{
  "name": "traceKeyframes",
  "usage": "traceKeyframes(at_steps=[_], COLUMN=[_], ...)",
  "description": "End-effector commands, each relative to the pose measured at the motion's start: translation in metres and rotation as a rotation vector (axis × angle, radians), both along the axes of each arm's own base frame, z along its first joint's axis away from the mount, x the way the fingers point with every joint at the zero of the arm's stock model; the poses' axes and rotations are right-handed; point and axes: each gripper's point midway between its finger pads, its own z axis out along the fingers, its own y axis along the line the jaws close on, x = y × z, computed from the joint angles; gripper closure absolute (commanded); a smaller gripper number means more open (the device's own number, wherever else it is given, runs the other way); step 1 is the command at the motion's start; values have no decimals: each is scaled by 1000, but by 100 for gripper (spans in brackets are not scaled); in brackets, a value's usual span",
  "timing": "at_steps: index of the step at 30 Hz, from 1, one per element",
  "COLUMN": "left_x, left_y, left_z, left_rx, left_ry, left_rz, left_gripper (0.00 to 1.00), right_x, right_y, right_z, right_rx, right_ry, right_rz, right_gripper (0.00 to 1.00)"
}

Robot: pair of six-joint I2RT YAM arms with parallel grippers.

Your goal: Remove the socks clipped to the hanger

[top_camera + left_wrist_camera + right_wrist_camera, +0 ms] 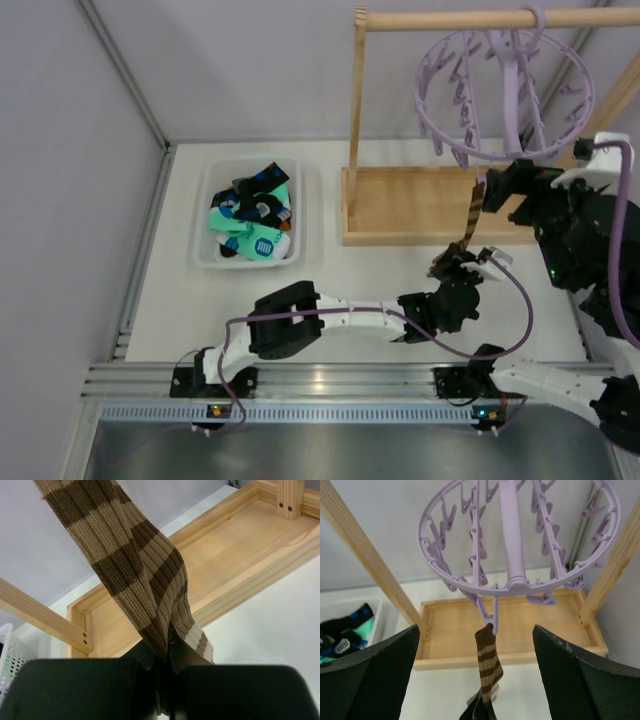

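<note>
One brown striped sock [489, 655] hangs by its top from a clip [490, 614] at the front of the lavender hanger [435, 560]. My left gripper [170, 655] is shut on the sock's lower end [135, 570], and the fabric runs taut up from the jaws. From above, the sock [472, 215] runs between the left gripper [452, 265] and the hanger ring [425, 110]. My right gripper [475, 630] is open, level with the clip, its fingers wide on either side of the sock and touching neither. The right gripper [505, 185] sits just under the ring's near edge.
The hanger hooks on the wooden rail [480, 18] of a frame with a tray-like base [400, 205]. A white bin [205, 225] at the left holds several teal and black socks [255, 215]. The frame's upright post [365, 555] stands to the left of the ring.
</note>
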Motion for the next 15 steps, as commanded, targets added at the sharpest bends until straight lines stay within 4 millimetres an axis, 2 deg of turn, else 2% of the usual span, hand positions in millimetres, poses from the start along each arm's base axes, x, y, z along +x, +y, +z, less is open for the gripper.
traceKeyframes(at_steps=[1,2,5,8,15], left_x=[-2,-2,-3,-5,-5], left_y=[-1,-1,-2,-3,-3], left_z=[18,18,16,15,19], left_rx=[-15,-17,-10,1,-3], left_ry=[-29,-29,-30,-34,-36], left_rz=[30,30,25,21,15], left_gripper=[100,100,100,100,100], right_x=[20,21,36,51,77], right_y=[9,8,22,33,37], right_z=[-28,-22,-29,-41,-57], right_rx=[-193,-181,-218,-250,-301], right_ry=[191,187,232,290,313], right_rz=[-97,-110,-109,-111,-196], right_gripper=[12,17,25,27,31])
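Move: Ahead of and below the right hand hangs the clip that still holds the brown striped sock: about 10 cm forward, 3 cm left and 8 cm down. The hanger ring's middle lies roughly 20 cm forward, about level sideways and a touch lower. The sock's gripped end is some 4 cm forward, 4 cm left and 26 cm below. From the left hand, the clip is about 6 cm forward, hardly to the right, and 18 cm up. Swooping in on the clip from above and behind, the right hand goes about 8 cm forward, 5 cm left and, after the start, down some 7 cm, tipping its fingers downward and rolling its left side down, each by nearly 20 degrees. Its fingers narrow by about a quarter yet stay well open, the clip between their tips. The left hand keeps its pinch on the sock, nearly still. ##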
